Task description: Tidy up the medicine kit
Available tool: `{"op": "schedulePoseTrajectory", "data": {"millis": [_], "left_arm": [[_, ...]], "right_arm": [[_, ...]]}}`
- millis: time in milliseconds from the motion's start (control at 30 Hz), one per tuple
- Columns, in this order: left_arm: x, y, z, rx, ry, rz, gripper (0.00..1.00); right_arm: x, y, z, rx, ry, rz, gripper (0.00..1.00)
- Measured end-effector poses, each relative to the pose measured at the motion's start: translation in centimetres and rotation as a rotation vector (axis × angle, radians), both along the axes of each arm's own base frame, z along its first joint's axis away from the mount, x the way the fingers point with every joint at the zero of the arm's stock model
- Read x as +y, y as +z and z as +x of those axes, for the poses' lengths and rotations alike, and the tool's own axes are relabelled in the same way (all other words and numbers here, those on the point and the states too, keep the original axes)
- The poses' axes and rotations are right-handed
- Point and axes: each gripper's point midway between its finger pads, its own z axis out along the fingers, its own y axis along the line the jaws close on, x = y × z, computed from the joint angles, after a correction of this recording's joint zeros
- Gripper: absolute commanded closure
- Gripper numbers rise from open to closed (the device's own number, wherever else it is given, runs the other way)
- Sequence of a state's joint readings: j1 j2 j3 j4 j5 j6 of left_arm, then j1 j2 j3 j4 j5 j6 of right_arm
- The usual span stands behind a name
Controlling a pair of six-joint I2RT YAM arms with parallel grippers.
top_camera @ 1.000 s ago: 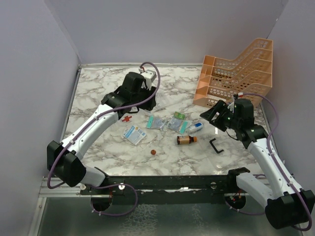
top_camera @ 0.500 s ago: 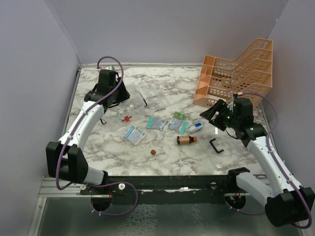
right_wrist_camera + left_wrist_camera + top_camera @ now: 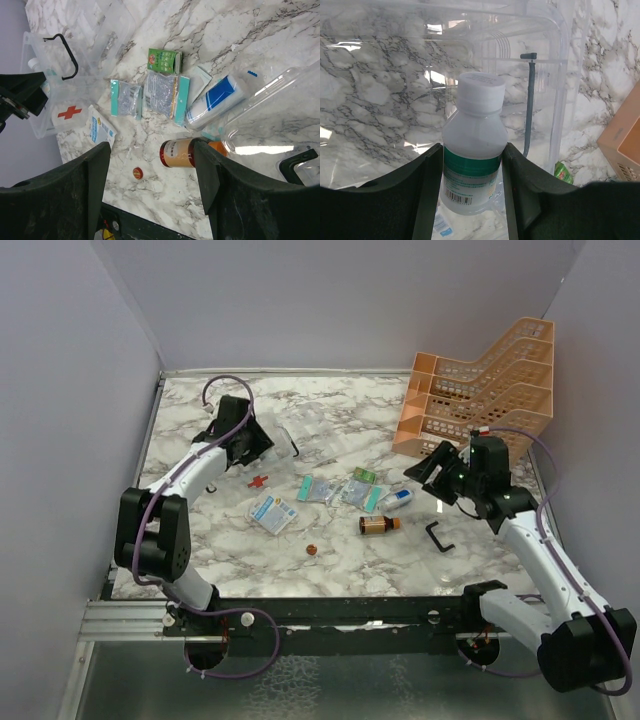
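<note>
The medicine kit [image 3: 283,439] is a clear box with a black handle [image 3: 529,100], lying at the back left; it also shows in the right wrist view [image 3: 35,45]. My left gripper [image 3: 471,155] is shut on a white bottle [image 3: 475,135] with a green label, held just over the kit's near edge; in the top view this gripper [image 3: 248,440] sits at the kit's left side. My right gripper [image 3: 150,150] hangs open above the table with nothing between its fingers. Below it lies a brown bottle [image 3: 177,152] with an orange cap.
Loose on the marble: sachets [image 3: 318,488], a green packet [image 3: 362,475], a white-blue tube [image 3: 397,500], a blue-white sachet [image 3: 273,512], a small red cap [image 3: 312,549]. A clear piece with a black handle [image 3: 438,537] lies right. The orange rack [image 3: 480,390] stands back right.
The left arm swung left from the table's middle back, then came back down beside the clear kit, bottle in its grip. The right gripper barely shifted.
</note>
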State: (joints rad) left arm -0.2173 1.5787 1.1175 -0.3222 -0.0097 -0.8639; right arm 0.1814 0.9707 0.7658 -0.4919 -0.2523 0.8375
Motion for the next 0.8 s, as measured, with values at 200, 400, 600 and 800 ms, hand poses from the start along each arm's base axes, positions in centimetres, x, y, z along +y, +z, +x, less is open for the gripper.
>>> {"op": "schedulePoseTrajectory", "data": {"millis": [200, 400, 600, 800], "left_arm": [[-0.9, -2.0, 0.8, 0.029, 0.022, -0.037, 0.58], [-2.3, -4.3, 0.9, 0.074, 0.004, -0.041, 0.58], [-3.4, -6.6, 0.3, 0.131, -0.029, -0.02, 0.57], [-4.2, -6.7, 0.6, 0.129, -0.054, -0.016, 0.47]], "right_arm": [[0.4, -0.7, 0.7, 0.019, 0.01, 0.01, 0.32], [0.8, -1.3, 1.4, 0.028, 0.021, 0.017, 0.32], [0.9, -1.5, 1.7, 0.029, 0.024, 0.019, 0.33], [1.0, -1.6, 2.3, 0.027, 0.024, 0.02, 0.33]]}}
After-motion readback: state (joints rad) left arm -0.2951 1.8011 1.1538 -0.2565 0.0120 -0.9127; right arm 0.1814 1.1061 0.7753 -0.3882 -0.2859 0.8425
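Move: The open kit box, which the white-and-green bottle in the left fingers is to go into, lies about 9 cm below this hand, its middle some 2 cm back and 1 cm to the right. The box's black handle is about 8 cm to the right and 2 cm ahead; the medicine card lies on the table 18 cm back and 4 cm right. From the right hand the box is roughly 38 cm left and 12 cm ahead. The bottle, still pinched by the left fingers, is lowered about 7 cm into the open kit box and carried some 4 cm to the right on the way, towards the black handle's side; the fingers tip slightly steeper and keep their grip as the descent eases to a stop. The empty right hand drifts forward a couple of centimetres and slightly down, still open. ##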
